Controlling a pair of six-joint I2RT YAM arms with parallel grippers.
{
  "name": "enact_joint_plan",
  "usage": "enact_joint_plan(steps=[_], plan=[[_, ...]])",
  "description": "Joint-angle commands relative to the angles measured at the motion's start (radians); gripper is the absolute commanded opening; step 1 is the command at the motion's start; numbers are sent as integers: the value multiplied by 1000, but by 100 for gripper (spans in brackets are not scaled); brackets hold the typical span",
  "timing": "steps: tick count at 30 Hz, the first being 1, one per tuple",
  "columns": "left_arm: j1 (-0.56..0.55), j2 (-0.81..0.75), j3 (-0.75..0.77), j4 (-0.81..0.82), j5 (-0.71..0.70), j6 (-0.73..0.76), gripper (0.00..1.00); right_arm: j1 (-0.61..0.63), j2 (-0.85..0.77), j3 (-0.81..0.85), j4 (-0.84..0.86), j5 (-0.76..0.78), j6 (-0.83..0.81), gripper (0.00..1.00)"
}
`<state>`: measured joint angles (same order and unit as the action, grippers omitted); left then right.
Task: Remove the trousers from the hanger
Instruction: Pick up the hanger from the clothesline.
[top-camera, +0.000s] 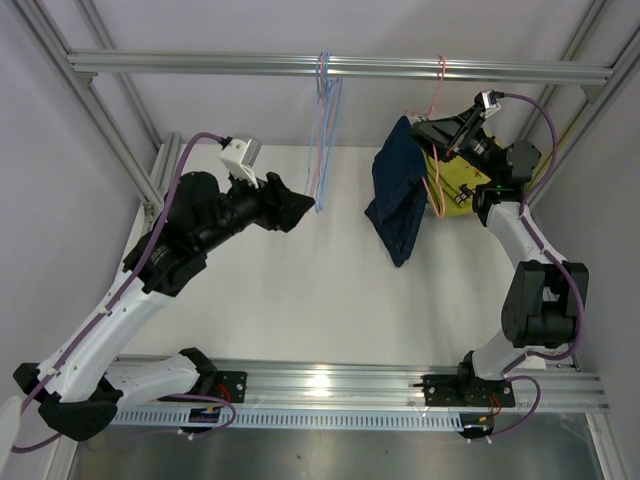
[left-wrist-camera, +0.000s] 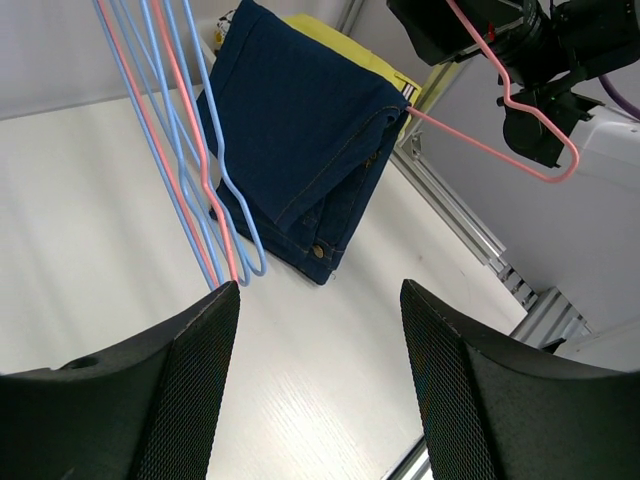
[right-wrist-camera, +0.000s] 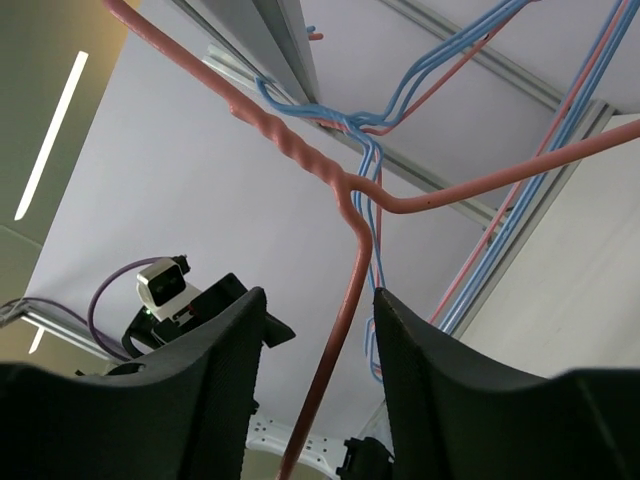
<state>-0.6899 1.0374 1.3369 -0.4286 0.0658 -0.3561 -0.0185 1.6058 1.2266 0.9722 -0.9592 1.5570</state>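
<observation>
Dark navy trousers (top-camera: 398, 195) (left-wrist-camera: 300, 130) hang folded over a pink wire hanger (top-camera: 438, 85) (left-wrist-camera: 480, 145) that is hooked on the top rail. My right gripper (top-camera: 432, 128) (right-wrist-camera: 320, 300) is up at the hanger's neck. Its jaws stand on either side of the pink hanger wire (right-wrist-camera: 345, 270), with a gap showing on each side. My left gripper (top-camera: 305, 205) (left-wrist-camera: 320, 295) is open and holds nothing. It hovers over the table just left of the empty hangers and points toward the trousers.
Several empty blue and pink hangers (top-camera: 325, 130) (left-wrist-camera: 190, 150) (right-wrist-camera: 375, 160) hang from the aluminium rail (top-camera: 250, 65) between the arms. A yellow printed cloth lies behind the navy pair at the back right. Frame posts stand on both sides.
</observation>
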Motion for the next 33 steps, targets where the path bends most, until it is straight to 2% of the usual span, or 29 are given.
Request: enact_joint_plan(steps=[1, 5, 15, 17, 23, 30, 33], plan=[[-5, -20, -7, 34, -14, 26, 70, 2, -13, 39, 53, -16, 8, 49], [-5, -20, -10, 36, -6, 23, 70, 3, -26, 33, 17, -21, -23, 41], [-5, -16, -10, 37, 3, 20, 71, 8, -6, 89, 10, -38, -14, 5], [-5, -16, -10, 36, 3, 22, 71, 11, -6, 102, 2, -38, -14, 1], [-5, -14, -10, 34, 11, 20, 71, 15, -29, 155, -52, -42, -64, 0], [-5, -7, -8, 33, 12, 23, 71, 64, -96, 238, -303, -20, -241, 0], [-5, -8, -8, 33, 12, 23, 71, 66, -112, 255, -316, -12, -241, 0]])
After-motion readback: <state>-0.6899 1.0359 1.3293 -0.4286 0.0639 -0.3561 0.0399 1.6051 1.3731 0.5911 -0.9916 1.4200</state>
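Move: The pink hanger's upper wire already runs between the right hand's half-open fingers; its neck is roughly 3 cm ahead and 1 cm above. The dark blue trousers hang some 15 cm below, 5 cm back and 4 cm to the left. The bundle of empty hangers is about 15 cm left, 2 cm ahead, at the same height. From the left hand the neck lies around 17 cm ahead, 21 cm right and 3 cm up. Almost in place at first, the right hand shuts its half-open fingers and pinches the pink hanger's wire just behind the neck, nudging down and forward by under 1 cm and easing back up. Then it draws left about 2.5 cm with the hanger in its grip, towards the empty hangers, tilting slightly. ##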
